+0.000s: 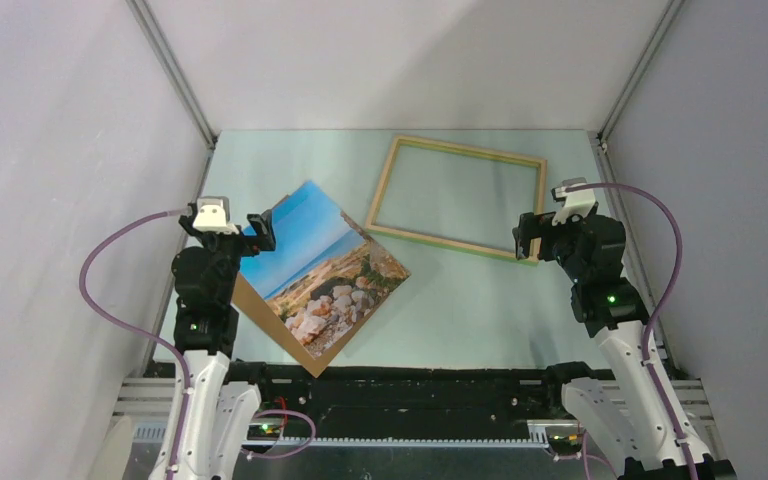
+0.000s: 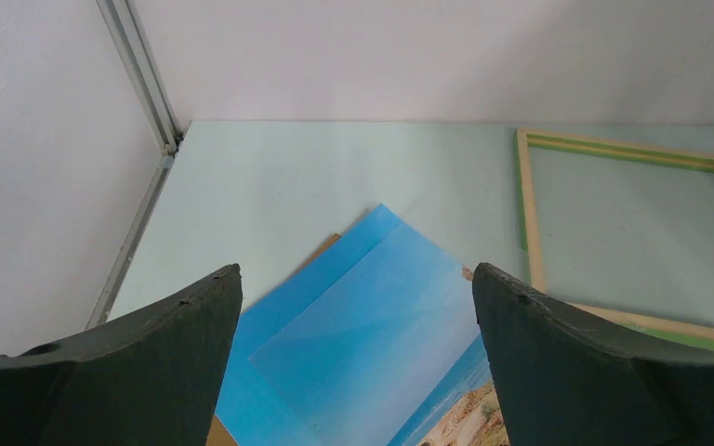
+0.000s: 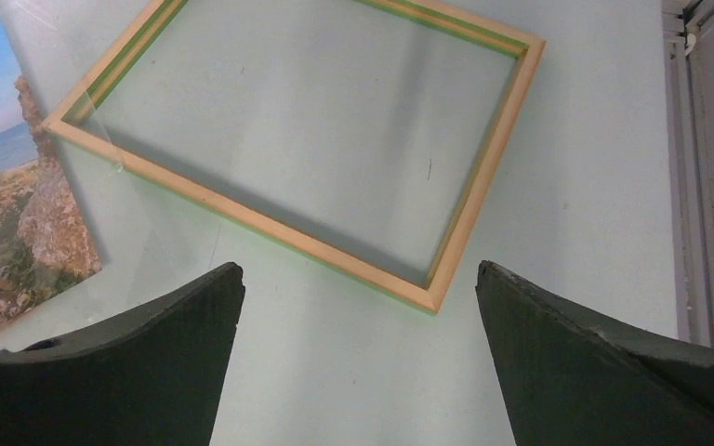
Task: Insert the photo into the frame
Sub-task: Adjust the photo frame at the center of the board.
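The photo (image 1: pixel 325 270), a print of blue sky, sea and pale rocks, lies turned like a diamond on the table at centre left. Its brown board (image 1: pixel 270 325) shows along the near-left edge. The frame (image 1: pixel 457 247) lies flat at the back right, light wood side up, with a thin green edge showing. My left gripper (image 1: pixel 259 232) is open and empty above the photo's sky corner (image 2: pixel 372 325). My right gripper (image 1: pixel 527 238) is open and empty above the table, just short of the frame's near right corner (image 3: pixel 432 297). The photo's rocky edge shows in the right wrist view (image 3: pixel 9 186).
The pale green table (image 1: pixel 460 310) is enclosed by white walls with metal corner posts at the back left (image 1: pixel 175 75) and back right (image 1: pixel 635 70). A black rail (image 1: pixel 390 385) runs along the near edge between the arm bases.
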`<state>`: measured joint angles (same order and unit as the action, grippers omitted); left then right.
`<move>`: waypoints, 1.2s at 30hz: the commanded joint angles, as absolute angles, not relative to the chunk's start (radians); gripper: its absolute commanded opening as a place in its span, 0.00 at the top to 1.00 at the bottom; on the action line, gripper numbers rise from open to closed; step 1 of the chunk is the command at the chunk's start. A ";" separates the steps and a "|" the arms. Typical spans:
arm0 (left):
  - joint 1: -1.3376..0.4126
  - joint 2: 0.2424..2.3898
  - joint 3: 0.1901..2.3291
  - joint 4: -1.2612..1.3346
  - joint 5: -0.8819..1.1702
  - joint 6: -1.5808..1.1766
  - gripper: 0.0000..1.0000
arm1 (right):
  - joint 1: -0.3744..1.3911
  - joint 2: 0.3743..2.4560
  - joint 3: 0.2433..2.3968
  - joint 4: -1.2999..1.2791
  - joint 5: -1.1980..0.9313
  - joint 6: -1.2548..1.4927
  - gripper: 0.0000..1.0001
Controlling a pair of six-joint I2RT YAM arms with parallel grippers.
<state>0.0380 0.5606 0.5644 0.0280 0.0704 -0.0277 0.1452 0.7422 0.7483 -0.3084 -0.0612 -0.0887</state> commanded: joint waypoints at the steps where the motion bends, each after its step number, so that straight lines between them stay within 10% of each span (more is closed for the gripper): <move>1: 0.041 0.550 0.562 0.067 0.058 -0.044 0.02 | 0.152 0.742 0.762 -0.281 -0.072 -0.106 0.00; 22: 0.041 0.551 0.589 0.034 0.012 -0.054 0.02 | 0.157 0.739 0.754 -0.267 -0.097 -0.167 0.00; 36: 0.040 0.554 0.595 0.014 0.042 -0.044 0.02 | 0.209 1.134 0.841 -0.360 -0.130 -0.540 0.02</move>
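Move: The photo frame lies flat on the board roughly 22 cm below the right hand, its middle about 21 cm ahead and 12 cm to the left. Its near right corner is closest, about level fore and aft and 7 cm to the right. The photo on its brown backing is some 50 cm to the left and 5 cm back. From the left hand the frame's middle is about 21 cm ahead, 51 cm to the right and 25 cm below. Nothing is touched yet: the right hand heads down towards the near edge of the frame by its right corner. It barely creeps at first, then drops quickly by about 9 cm, working a little forward. As it sinks, the wrist tips down some 15 degrees, turns counter-clockwise and rolls its left side lower, with the fingers kept wide open. ##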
